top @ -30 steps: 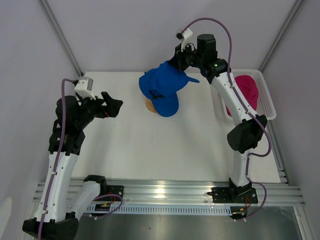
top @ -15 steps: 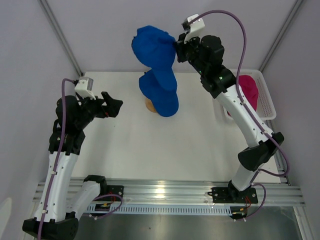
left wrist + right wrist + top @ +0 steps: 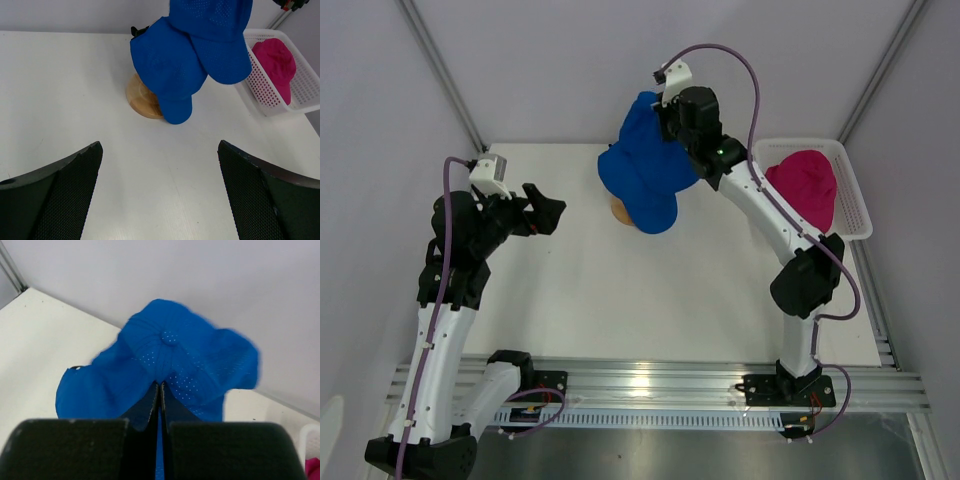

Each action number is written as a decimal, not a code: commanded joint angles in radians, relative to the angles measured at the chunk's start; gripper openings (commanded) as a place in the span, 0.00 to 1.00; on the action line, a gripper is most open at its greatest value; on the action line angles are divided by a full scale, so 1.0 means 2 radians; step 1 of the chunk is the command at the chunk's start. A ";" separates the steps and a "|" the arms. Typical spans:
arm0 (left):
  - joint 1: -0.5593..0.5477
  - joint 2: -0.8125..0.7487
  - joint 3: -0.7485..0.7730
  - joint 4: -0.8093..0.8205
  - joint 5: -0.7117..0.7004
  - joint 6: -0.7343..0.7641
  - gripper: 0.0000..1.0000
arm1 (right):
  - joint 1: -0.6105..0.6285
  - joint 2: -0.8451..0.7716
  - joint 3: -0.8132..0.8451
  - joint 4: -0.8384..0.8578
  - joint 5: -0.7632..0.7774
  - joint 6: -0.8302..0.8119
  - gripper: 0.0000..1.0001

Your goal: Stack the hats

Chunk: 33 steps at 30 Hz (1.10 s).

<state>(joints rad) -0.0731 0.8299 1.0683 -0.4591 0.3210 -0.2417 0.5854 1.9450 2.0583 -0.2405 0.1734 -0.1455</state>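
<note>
A blue hat (image 3: 642, 197) sits on the tan wooden stand (image 3: 618, 210) at the back middle of the table. A second blue hat (image 3: 642, 128) hangs just above and behind it, pinched by my right gripper (image 3: 663, 122), whose jaws are shut on its crown fabric (image 3: 165, 347). From the left wrist, the held hat (image 3: 215, 30) overlaps the hat on the stand (image 3: 167, 70). A magenta hat (image 3: 804, 188) lies in the white basket (image 3: 857, 195). My left gripper (image 3: 555, 212) stands open and holds nothing, over the table left of the stand.
The white mesh basket (image 3: 305, 95) stands at the table's right edge with the pink hat (image 3: 276, 59) in it. Grey walls and slanted frame posts close in the back. The wooden stand's base (image 3: 139, 97) shows under the blue hat.
The right arm raised the held blue hat high, then brought it down and left, close over the hat on the stand. The left arm has not moved.
</note>
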 commanded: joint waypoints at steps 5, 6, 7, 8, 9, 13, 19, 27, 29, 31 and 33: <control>0.007 -0.002 0.016 0.006 0.008 0.013 1.00 | 0.003 -0.048 -0.050 0.051 -0.029 -0.017 0.00; 0.007 -0.002 0.015 0.006 0.008 0.013 1.00 | 0.002 -0.052 -0.052 0.054 -0.032 -0.017 0.00; 0.007 -0.003 0.014 0.006 0.009 0.013 0.99 | 0.001 -0.055 -0.053 0.054 -0.036 -0.016 0.00; 0.007 -0.002 0.015 0.006 0.008 0.013 0.99 | -0.001 -0.060 -0.054 0.054 -0.043 -0.015 0.00; 0.007 -0.004 0.016 0.006 0.009 0.013 1.00 | -0.003 -0.064 -0.056 0.053 -0.064 -0.012 0.00; 0.007 -0.004 0.015 0.006 0.009 0.013 0.99 | -0.006 -0.073 -0.077 0.055 -0.110 -0.022 0.00; 0.007 -0.005 0.015 0.007 0.011 0.012 1.00 | -0.005 -0.078 -0.113 0.047 -0.124 -0.020 0.00; 0.007 -0.004 0.014 0.008 0.012 0.011 0.99 | -0.010 -0.073 -0.165 0.072 -0.175 -0.029 0.00; 0.007 -0.005 0.013 0.008 0.011 0.012 1.00 | -0.015 -0.060 -0.157 0.063 -0.166 -0.028 0.00; 0.007 -0.004 0.014 0.008 0.011 0.012 0.99 | -0.022 -0.054 -0.154 0.060 -0.160 -0.022 0.00; 0.007 -0.003 0.013 0.008 0.012 0.012 0.99 | -0.032 -0.050 -0.152 0.051 -0.163 -0.012 0.00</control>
<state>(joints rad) -0.0731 0.8303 1.0683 -0.4591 0.3225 -0.2417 0.5526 1.8336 1.7168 -0.1642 -0.1440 -0.1772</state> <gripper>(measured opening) 0.994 0.008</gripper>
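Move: The right hand, fingers already shut on a blue hat, has the lower blue hat on the wooden stand about 6 cm to its left, 5 cm back and 14 cm below. The stand's middle is directly under that hat, about 25 cm below the hand. Off to the hand's right, the red hat in the basket lies roughly 34 cm away, 4 cm back and 32 cm down. From the idle left hand, the lower blue hat is about 18 cm ahead, 18 cm right and 11 cm below. Keeping its pinch on the rim of the held blue hat, the right hand brings that hat down over the lower blue hat on the stand: a dip of 3 cm, a drift back with a slight rise, then a second, longer drop, about 8 cm lower in all and 4 cm back. Meanwhile the wrist swings some 15 degrees counter-clockwise and tips a little downward, fingers staying shut. ##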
